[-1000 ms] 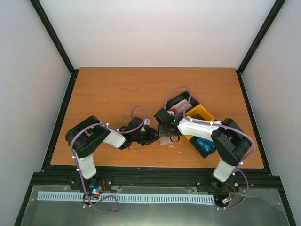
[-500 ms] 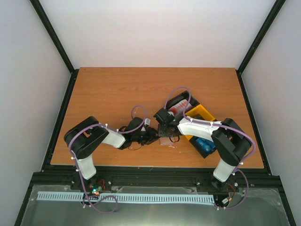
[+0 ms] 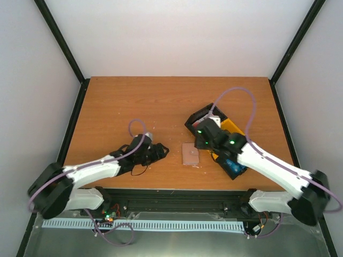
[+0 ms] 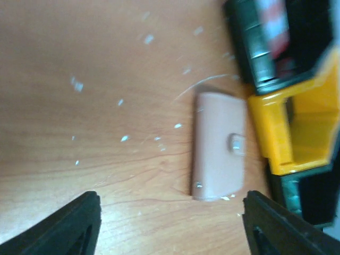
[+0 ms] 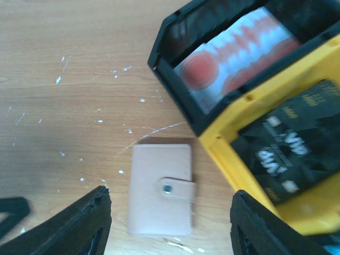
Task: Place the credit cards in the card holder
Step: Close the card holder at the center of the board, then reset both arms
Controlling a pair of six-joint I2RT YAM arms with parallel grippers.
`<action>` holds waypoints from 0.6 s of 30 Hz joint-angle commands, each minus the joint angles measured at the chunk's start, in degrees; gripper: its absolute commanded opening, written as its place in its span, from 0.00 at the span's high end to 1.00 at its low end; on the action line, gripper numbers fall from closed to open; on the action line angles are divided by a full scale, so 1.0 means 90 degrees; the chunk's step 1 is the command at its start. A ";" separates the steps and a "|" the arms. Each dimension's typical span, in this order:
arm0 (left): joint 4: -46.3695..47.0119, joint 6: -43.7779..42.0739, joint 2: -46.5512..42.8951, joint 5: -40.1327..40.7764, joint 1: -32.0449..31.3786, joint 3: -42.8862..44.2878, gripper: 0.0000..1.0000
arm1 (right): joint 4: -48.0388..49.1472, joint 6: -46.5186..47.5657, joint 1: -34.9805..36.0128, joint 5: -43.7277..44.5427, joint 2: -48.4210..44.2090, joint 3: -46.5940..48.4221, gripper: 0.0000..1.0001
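The tan card holder (image 3: pixel 189 154) lies closed and snapped flat on the table, next to the tray's left side. It shows in the left wrist view (image 4: pixel 219 146) and the right wrist view (image 5: pixel 161 189). My left gripper (image 3: pixel 162 152) is open just left of it, touching nothing (image 4: pixel 172 228). My right gripper (image 3: pixel 202 142) hovers open above it and the tray edge (image 5: pixel 170 223), holding nothing. A red-and-white credit card (image 5: pixel 239 53) lies in the tray's black compartment, a dark card (image 5: pixel 287 143) in the yellow one, and a blue card (image 3: pixel 234 165) at the near end.
The black-and-yellow three-compartment tray (image 3: pixel 231 127) sits slanted right of centre, its yellow wall (image 5: pixel 223 143) close beside the card holder. White flecks and scratches mark the wooden table (image 3: pixel 134 101). The table's front edge runs just below the card holder.
Both grippers have opened and drawn away from the card holder, the left arm rising left, the right lifting back over the tray. The card holder now lies uncovered and closed.
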State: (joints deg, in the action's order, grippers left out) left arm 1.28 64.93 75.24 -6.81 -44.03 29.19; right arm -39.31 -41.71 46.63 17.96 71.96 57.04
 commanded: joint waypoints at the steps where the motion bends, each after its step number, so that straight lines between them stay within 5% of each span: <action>1: -0.1381 -0.0750 -0.1727 0.1000 -0.0010 0.0195 0.22 | -0.0820 0.0119 0.0023 0.0923 -0.1537 -0.0416 0.35; 8: -0.2510 -0.1720 -0.4337 0.2029 -0.0030 0.0594 0.01 | -0.1783 0.0399 0.0022 0.1818 -0.3643 -0.0263 0.24; 18: -0.4086 -0.2275 -0.5440 0.3307 -0.0030 0.1961 0.00 | -0.2474 0.0502 0.0024 0.2574 -0.5268 0.0128 0.00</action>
State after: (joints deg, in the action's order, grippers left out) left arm -27.33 48.95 27.75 16.29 -44.12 41.45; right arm -58.37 -37.91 46.63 36.16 28.12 56.31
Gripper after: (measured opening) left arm 0.996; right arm 0.961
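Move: The closed card holder lies about 11 cm right of the left hand, nearly level with it in reach and some 5 cm below. From the right hand it is about 3 cm left, 2 cm ahead and 15 cm down. The tray's yellow compartment stands about 10 cm right and 8 cm ahead of the right hand; the black compartment with the red-and-white packs is some 15 cm ahead and 3 cm right. Draw both empty hands clear of the card holder together, touching nothing. Lift the left gripper steeply, well over 20 cm, while swinging it left and tilting its fingers up some 40 degrees. Take the right gripper right, up and back towards the blue compartment's side, tilting it up too. Open both on to about full width. ##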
